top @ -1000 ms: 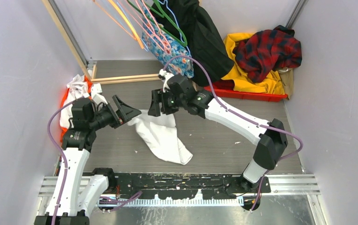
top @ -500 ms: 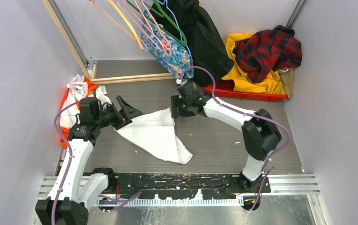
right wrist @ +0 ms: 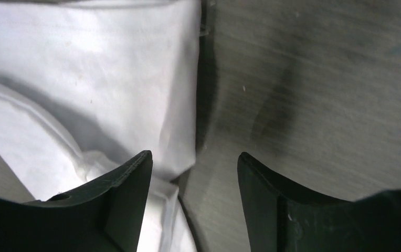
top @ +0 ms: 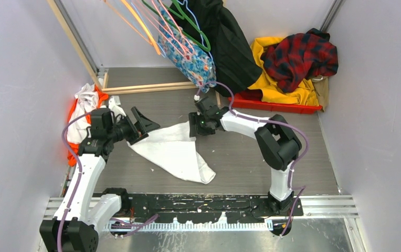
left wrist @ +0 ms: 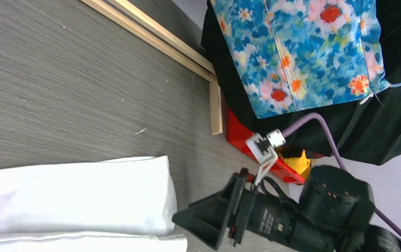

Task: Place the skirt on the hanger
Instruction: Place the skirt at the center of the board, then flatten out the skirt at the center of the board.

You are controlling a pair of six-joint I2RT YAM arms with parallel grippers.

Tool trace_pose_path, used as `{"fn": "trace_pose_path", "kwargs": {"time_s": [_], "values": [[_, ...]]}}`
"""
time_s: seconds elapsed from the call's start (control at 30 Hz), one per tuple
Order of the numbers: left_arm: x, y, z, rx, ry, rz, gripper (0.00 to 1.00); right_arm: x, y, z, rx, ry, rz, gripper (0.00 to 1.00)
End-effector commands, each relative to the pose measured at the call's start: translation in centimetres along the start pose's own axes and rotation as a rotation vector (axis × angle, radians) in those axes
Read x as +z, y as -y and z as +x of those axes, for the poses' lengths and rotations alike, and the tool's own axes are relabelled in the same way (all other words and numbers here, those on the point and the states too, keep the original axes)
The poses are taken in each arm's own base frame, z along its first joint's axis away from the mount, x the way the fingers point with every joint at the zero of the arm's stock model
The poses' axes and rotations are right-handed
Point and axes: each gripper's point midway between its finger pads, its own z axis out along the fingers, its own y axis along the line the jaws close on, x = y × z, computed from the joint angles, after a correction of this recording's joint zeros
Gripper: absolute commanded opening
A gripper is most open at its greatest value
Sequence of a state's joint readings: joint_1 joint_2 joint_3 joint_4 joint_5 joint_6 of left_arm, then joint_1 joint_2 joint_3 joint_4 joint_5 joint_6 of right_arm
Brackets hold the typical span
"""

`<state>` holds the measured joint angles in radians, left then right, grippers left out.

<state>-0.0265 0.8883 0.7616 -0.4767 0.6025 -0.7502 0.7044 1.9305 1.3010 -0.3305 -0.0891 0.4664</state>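
Note:
The blue flowered skirt (top: 190,55) hangs at the back among several coloured hangers (top: 156,26); which hanger bears it I cannot tell. In the left wrist view the skirt (left wrist: 303,52) shows at the top, above the floor. My right gripper (top: 194,126) stands open low over the table, its fingertips (right wrist: 193,157) straddling the right edge of a white garment (right wrist: 93,79) with nothing gripped. My left gripper (top: 143,123) is wide open at the white garment's (top: 175,149) left end, holding nothing. My left gripper is well away from the skirt.
A big black coat (top: 230,42) hangs right of the skirt. A red bin (top: 277,105) with yellow and plaid clothes (top: 301,55) sits back right. A wooden bar (top: 146,88) lies across the back. Orange and white clothes (top: 85,102) are heaped at the left wall.
The right arm has folded back and its gripper has dropped from mid-air to the white garment's right edge. The left gripper has come down slightly, and the white garment has spread flatter.

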Motion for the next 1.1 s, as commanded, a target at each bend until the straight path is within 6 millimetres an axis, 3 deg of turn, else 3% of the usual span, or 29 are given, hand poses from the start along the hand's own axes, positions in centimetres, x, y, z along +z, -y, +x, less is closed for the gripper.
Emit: {"fn": "trace_pose_path", "kwargs": {"time_s": [0.0,0.2,0.33,0.43,0.73,0.9,1.07], "values": [[0.0,1.2,-1.2,0.059,0.039,0.049,0.89,-4.5,-1.5,-1.4,0.016,0.108,-0.052,0.67],[0.1,1.3,-1.3,0.06,0.041,0.052,0.89,-5.5,-4.8,0.4,-0.017,0.093,-0.173,0.69],[-0.1,1.5,-1.2,0.061,0.044,0.056,0.89,-4.5,-7.2,1.4,-0.038,0.065,-0.239,0.69],[-0.5,1.7,-1.2,0.064,0.05,0.058,0.89,-3.3,-7.8,2.4,-0.051,0.024,-0.232,0.68],[-1.4,2.2,-0.7,0.074,0.059,0.066,0.89,-3.1,-6.5,3.7,-0.082,0.015,-0.127,0.65],[-1.6,2.2,-0.6,0.076,0.06,0.069,0.89,-4.2,-4.9,2.7,-0.1,0.08,-0.046,0.67],[-1.6,2.3,-0.5,0.073,0.06,0.074,0.89,-3.1,-4.7,2.3,-0.104,0.093,-0.037,0.67]]}}
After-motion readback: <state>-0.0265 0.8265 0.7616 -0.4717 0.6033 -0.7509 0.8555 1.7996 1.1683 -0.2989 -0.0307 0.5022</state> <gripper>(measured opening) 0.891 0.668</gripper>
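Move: The white skirt lies flat and partly folded, its middle about 9 cm back and 8 cm left of the right hand, some 3 cm below it. The outer corner of the skirt's folded flap is closer, roughly 6 cm back and level sideways. The rack's foot bar lies about 14 cm ahead and 16 cm left. From the left hand, the skirt's middle is some 9 cm back, 6 cm right and 19 cm down. Over the skirt's folded flap, the right hand draws back towards the base, ending about 6 cm nearer and 2 cm farther left. It hops about 4 cm up on the way, sinks low again, then eases slightly forward and right. The wrist rocks some 10 degrees, and the fingers stay about two-thirds open and empty. ##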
